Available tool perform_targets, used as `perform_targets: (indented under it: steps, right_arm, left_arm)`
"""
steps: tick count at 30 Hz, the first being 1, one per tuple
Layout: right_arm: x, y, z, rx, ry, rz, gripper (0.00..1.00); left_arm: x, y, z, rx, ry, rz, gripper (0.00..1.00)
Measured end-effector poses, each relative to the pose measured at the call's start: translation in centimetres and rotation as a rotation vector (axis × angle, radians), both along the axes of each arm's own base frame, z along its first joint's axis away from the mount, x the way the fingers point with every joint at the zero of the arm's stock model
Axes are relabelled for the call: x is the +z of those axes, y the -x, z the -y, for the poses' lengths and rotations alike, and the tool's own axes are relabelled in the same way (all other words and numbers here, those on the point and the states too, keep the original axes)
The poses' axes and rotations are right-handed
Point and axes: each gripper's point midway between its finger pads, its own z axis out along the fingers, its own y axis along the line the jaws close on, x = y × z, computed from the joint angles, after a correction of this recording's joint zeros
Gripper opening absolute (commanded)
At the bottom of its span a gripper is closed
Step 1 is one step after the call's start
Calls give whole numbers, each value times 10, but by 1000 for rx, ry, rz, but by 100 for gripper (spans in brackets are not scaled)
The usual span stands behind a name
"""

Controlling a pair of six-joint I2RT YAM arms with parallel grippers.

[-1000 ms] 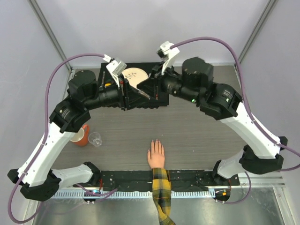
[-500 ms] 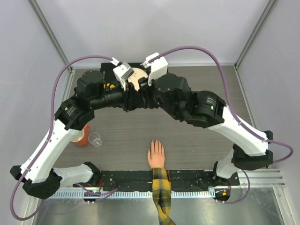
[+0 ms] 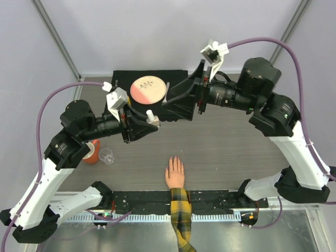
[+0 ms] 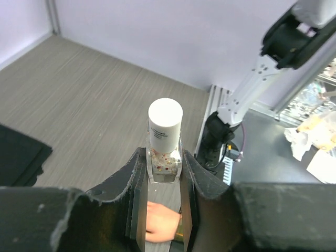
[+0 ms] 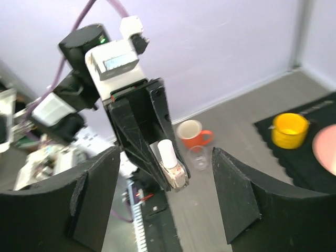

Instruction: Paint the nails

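My left gripper (image 3: 147, 124) is shut on a small clear bottle (image 3: 151, 116) with a white cap, held above the table left of centre. In the left wrist view the bottle (image 4: 165, 149) stands upright between the fingertips, glitter flecks inside. A flesh-coloured hand (image 3: 175, 173) with a yellow-and-black plaid sleeve lies flat at the near edge; its nails (image 3: 174, 159) point away from me. The hand (image 4: 160, 220) also shows below the left fingers, nails too small to tell. My right gripper (image 3: 173, 102) stands open just right of the bottle, facing it (image 5: 170, 160), holding nothing.
A pink-and-cream plate (image 3: 148, 89) lies on a black mat (image 3: 123, 79) at the back. An orange mug (image 3: 92, 151) and a small clear glass (image 3: 106, 155) stand at the left. The right wrist view shows a yellow cup (image 5: 290, 130) on the mat.
The two grippers were together over the mat at the back. The right one has opened and drawn back to the right; the left one has carried the bottle nearer and to the left.
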Motion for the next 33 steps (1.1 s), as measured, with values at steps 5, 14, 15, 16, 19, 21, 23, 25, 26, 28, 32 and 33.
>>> perform_targets:
  steps: [5, 14, 15, 16, 19, 21, 23, 25, 26, 28, 32, 33]
  right_arm:
    - [-18, 10, -28, 199, 26, -76, 70]
    - [-39, 15, -47, 324, 68, -154, 55]
    - [-39, 16, -47, 326, 69, -149, 53]
    - [-40, 16, -46, 328, 72, -149, 51]
    - [-44, 16, -44, 326, 94, -147, 49]
    - [-45, 17, -42, 323, 111, -141, 47]
    - [-46, 16, -41, 320, 127, -133, 46]
    - [-48, 14, -40, 307, 149, -122, 46]
    - [-49, 13, -39, 303, 159, -116, 46]
    - [-52, 12, -37, 296, 177, -113, 44]
    - [-59, 9, -37, 286, 209, -113, 39]
    - [-62, 8, -37, 284, 218, -116, 37]
  left_arm:
    - [8, 14, 2, -67, 27, 6, 0]
    - [-2, 14, 11, -119, 10, -51, 0]
    - [-2, 14, 11, -120, 8, -55, 0]
    - [-3, 14, 11, -122, 7, -57, 0]
    - [-3, 14, 11, -124, 3, -62, 0]
    - [-2, 15, 11, -125, 0, -65, 0]
    - [-1, 14, 12, -125, -1, -63, 0]
    - [-1, 14, 12, -126, -3, -64, 0]
    - [-1, 13, 12, -125, -4, -64, 0]
    - [-2, 13, 13, -126, -7, -65, 0]
    - [-3, 9, 15, -126, -14, -61, 0]
    - [-4, 9, 15, -126, -16, -61, 0]
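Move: The white cap of the polish bottle, upright in the left gripper, lies about 7 cm to the left of the open right gripper, some 7 cm below it and about level in reach. The cap stands roughly 2 cm above the left hand point, about straight over it. From the right gripper, the human hand is almost straight down on the table, some 52 cm below; the clear glass down there is about 29 cm left and 4 cm ahead. Bring the right gripper down about 6 cm and left about 4 cm to the bottle cap, leftward and down first, then mostly sinking, while you swing it some 15 degrees counter-clockwise and dip its fingertips. Narrow the wide-open fingers to roughly half that gap on either side of the cap, without clamping. Keep the left grip on the bottle and ease it 1 to 2 cm right to meet them. ##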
